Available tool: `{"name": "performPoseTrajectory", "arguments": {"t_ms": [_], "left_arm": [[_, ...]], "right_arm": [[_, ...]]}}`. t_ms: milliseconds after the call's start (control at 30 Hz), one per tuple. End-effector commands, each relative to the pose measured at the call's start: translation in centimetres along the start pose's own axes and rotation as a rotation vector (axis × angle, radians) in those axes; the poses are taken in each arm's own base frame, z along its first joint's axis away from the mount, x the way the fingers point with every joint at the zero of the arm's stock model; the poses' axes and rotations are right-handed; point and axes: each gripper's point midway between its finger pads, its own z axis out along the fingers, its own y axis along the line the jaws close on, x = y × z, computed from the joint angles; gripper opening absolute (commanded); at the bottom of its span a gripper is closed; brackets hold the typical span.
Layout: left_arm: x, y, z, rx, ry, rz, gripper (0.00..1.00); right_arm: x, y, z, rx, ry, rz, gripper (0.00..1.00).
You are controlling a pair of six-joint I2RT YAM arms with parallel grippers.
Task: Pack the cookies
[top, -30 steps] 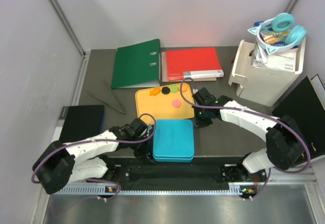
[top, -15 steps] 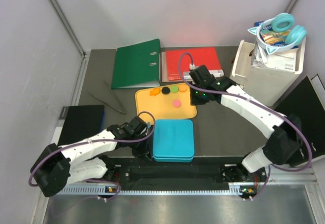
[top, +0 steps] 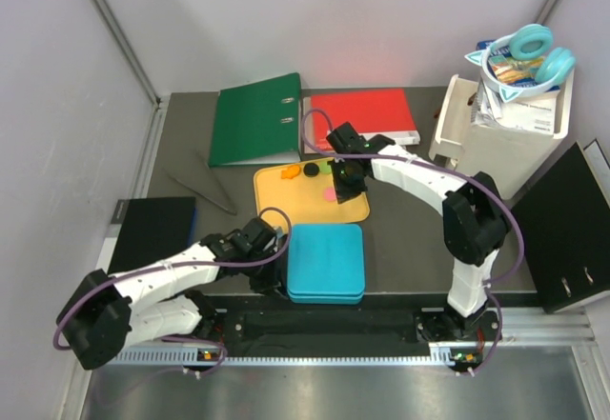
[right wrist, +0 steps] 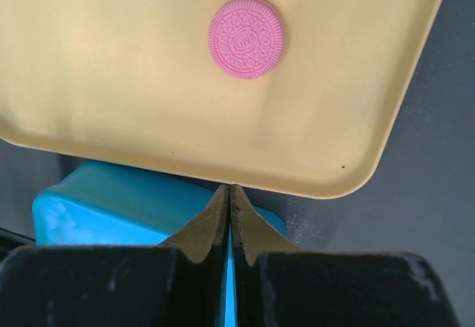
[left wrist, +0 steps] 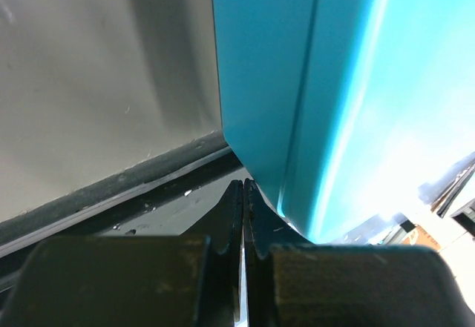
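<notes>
The cookies lie on a yellow tray [top: 286, 206]: an orange one [top: 288, 171], a black one [top: 311, 169], a green one [top: 327, 165] partly under my right arm, and a pink one [top: 330, 192] [right wrist: 246, 38]. My right gripper [top: 345, 189] [right wrist: 230, 190] hovers over the tray's far right part, shut and empty, fingertips pointing at the tray's near rim [right wrist: 223, 171]. A closed blue box [top: 325, 263] [right wrist: 111, 201] [left wrist: 334, 82] sits just in front of the tray. Shut on nothing, my left gripper [top: 279, 257] [left wrist: 243, 185] rests low at the box's left near corner.
A green binder [top: 255, 118] and a red folder [top: 362, 118] lie behind the tray. A white bin [top: 500, 139] topped with teal headphones [top: 530, 53] stands back right. A black binder [top: 567, 220] lies at the right, a black pad [top: 152, 230] and grey strips [top: 205, 187] at the left.
My right arm swung left and away from the tray's right side to above its far right part, still shut. The left arm has barely shifted beside the blue box.
</notes>
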Motion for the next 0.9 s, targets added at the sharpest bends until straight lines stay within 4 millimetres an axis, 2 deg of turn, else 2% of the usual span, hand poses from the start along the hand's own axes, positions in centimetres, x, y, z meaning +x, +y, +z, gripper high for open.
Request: {"name": "performPoseTrajectory", "arguments": {"t_ms": [0, 233, 433, 533, 733, 867], "left_arm": [[-0.8, -1.2, 0.6, 0.051, -0.018, 0.002, 0.0], [-1.4, -1.6, 1.2, 0.07, -0.033, -0.01, 0.0], [-1.5, -1.5, 1.3, 0.064, -0.038, -0.009, 0.0], [-1.6, -1.5, 1.4, 0.063, -0.04, -0.009, 0.0], [-1.9, -1.8, 1.5, 0.066, -0.044, -0.009, 0.0], [-2.1, -1.9, 1.5, 0.063, -0.049, -0.006, 0.0]], "right_arm": [[-1.7, 1.8, -0.6, -0.071, -0.039, -0.029, 0.0], [0.7, 2.8, -0.5, -0.109, 0.01, -0.069, 0.0], [4.2, 3.4, 0.0, -0.128, 0.073, -0.106, 0.0], [5.3, 3.7, 0.0, -0.133, 0.089, -0.121, 0.0], [5.5, 3.7, -1.0, -0.141, 0.064, -0.108, 0.0], [5.0, 3.2, -1.4, -0.112, 0.031, -0.104, 0.0]]}}
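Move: The lidded cookie box has its middle about 8 cm ahead and 10 cm right of the left gripper, at nearly the same height; the shut tips are by its left wall, close to the near corner. From the right gripper, the box's middle is some 15 cm back, 4 cm left and 5 cm below. The pink cookie lies roughly 3 cm ahead, 3 cm left and 8 cm below that gripper; the tray's middle is 5 cm farther left. Ease the right gripper slightly left, then draw it back about 6 cm and down some 4 cm, from over the tray onto the box's far wall, turning a little counter-clockwise, and lift slightly at the end. Meanwhile push the left gripper's tips right and a bit forward, about 2 cm, against the box's left wall. Keep both grippers shut. ##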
